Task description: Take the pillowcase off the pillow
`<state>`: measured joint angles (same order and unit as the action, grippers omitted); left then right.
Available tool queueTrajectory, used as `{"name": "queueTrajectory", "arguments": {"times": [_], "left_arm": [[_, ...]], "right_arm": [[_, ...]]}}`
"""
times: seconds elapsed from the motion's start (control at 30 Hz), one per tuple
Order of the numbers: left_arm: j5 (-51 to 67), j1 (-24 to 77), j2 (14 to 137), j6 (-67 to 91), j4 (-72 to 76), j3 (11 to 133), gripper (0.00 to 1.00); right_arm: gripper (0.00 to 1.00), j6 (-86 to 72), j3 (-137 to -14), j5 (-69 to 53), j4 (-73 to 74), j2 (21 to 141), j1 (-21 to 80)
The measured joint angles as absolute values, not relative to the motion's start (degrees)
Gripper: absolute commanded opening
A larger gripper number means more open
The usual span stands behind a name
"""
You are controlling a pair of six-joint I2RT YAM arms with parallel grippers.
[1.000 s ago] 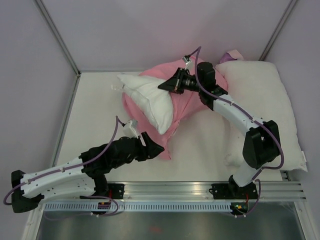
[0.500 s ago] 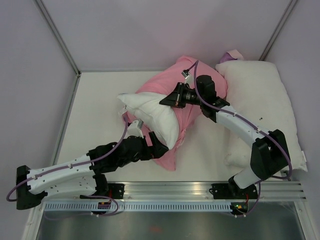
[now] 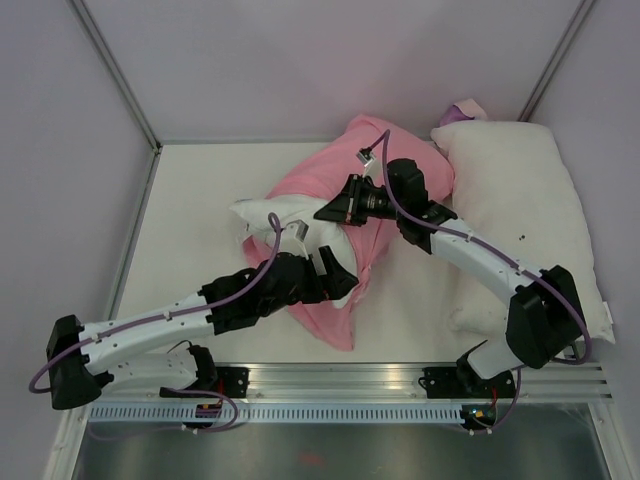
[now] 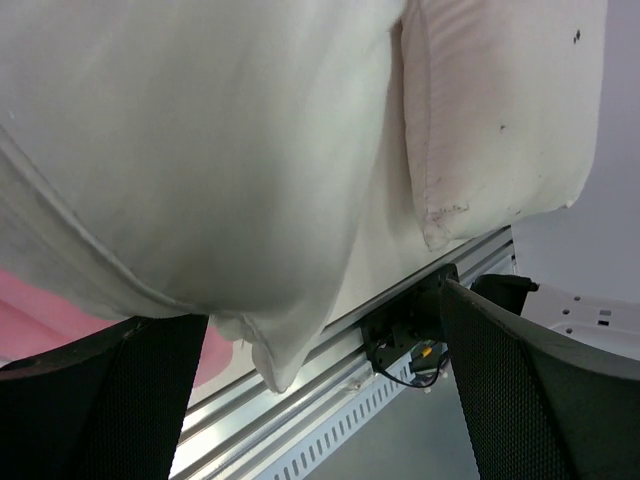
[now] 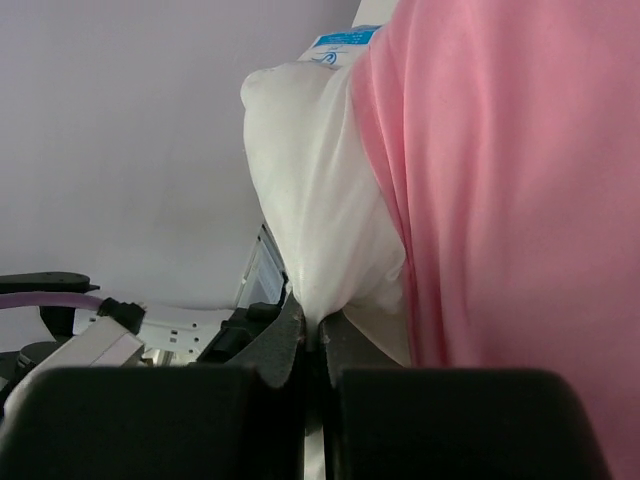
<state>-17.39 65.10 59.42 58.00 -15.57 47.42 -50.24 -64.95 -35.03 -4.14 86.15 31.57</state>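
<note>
The pink pillowcase (image 3: 345,165) lies bunched mid-table, one tail trailing toward the near edge. The white pillow (image 3: 262,213) sticks out of it on the left. My right gripper (image 3: 326,212) is shut on a fold of the pillow (image 5: 320,200), right beside the pillowcase (image 5: 520,200); the pillow's corner tag (image 5: 345,40) shows above. My left gripper (image 3: 345,276) is open just under the bundle. In its wrist view the pillow (image 4: 200,150) fills the top. A loose pillow corner hangs between the wide-apart fingers (image 4: 540,400) without being pinched. A strip of pillowcase (image 4: 30,320) shows at the left.
A second white pillow with small dark specks (image 3: 520,210) lies along the table's right side, also seen as the speckled pillow (image 4: 500,120). A metal rail (image 3: 340,380) runs along the near edge. Walls close off the left, back and right. A small purple item (image 3: 462,108) sits at the back.
My left gripper has opened wide and moved right and farther in, up under the bundle. My right gripper has drawn the pillow and pillowcase nearer and slightly left.
</note>
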Motion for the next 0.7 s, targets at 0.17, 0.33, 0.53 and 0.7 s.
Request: {"name": "queueTrajectory", "arguments": {"times": [0.17,0.33,0.53,0.7], "left_arm": [[-14.9,63.5,63.4,58.0,-14.8,48.2,1.0],[-14.2,63.0,66.1,58.0,-15.2,50.0,0.79],[-12.8,60.3,68.2,55.3,-16.8,51.7,0.02],[-11.8,58.0,67.8,54.0,-18.1,52.1,0.02]], "right_arm": [[0.0,-50.1,-64.9,-33.9,-2.4,84.2,32.3],[0.0,-49.6,-64.9,-33.5,-1.1,83.7,32.5],[0.16,-48.6,-64.5,-32.4,1.0,81.3,32.5],[0.82,-40.9,-66.1,-25.2,10.2,77.5,33.1]]}}
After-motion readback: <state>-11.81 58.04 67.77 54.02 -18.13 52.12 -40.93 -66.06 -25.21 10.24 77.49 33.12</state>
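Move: Just beyond the left hand's open fingers hangs the bare white pillow end, about 2 cm ahead, 2 cm to the right and 3 cm below. From that hand the pillowcase's loose lower flap lies some 4 cm back, level sideways and 14 cm down. The right hand still grips the pillow higher up; from it, the left hand's pinch spot is roughly 12 cm back, 3 cm right and 7 cm below, the pillowcase's bunched body 10 cm right and 3 cm ahead, 6 cm down. Handing the pillow over: the left hand eases down and right with forward into the white pillow, then presses on forward, some 4 cm in all, shutting its wide-open fingers to pinch the fabric. The right hand keeps its grip while drifting slightly back and up, then opens, lets go and draws about 3 cm to the right, tilting some 10 degrees. ##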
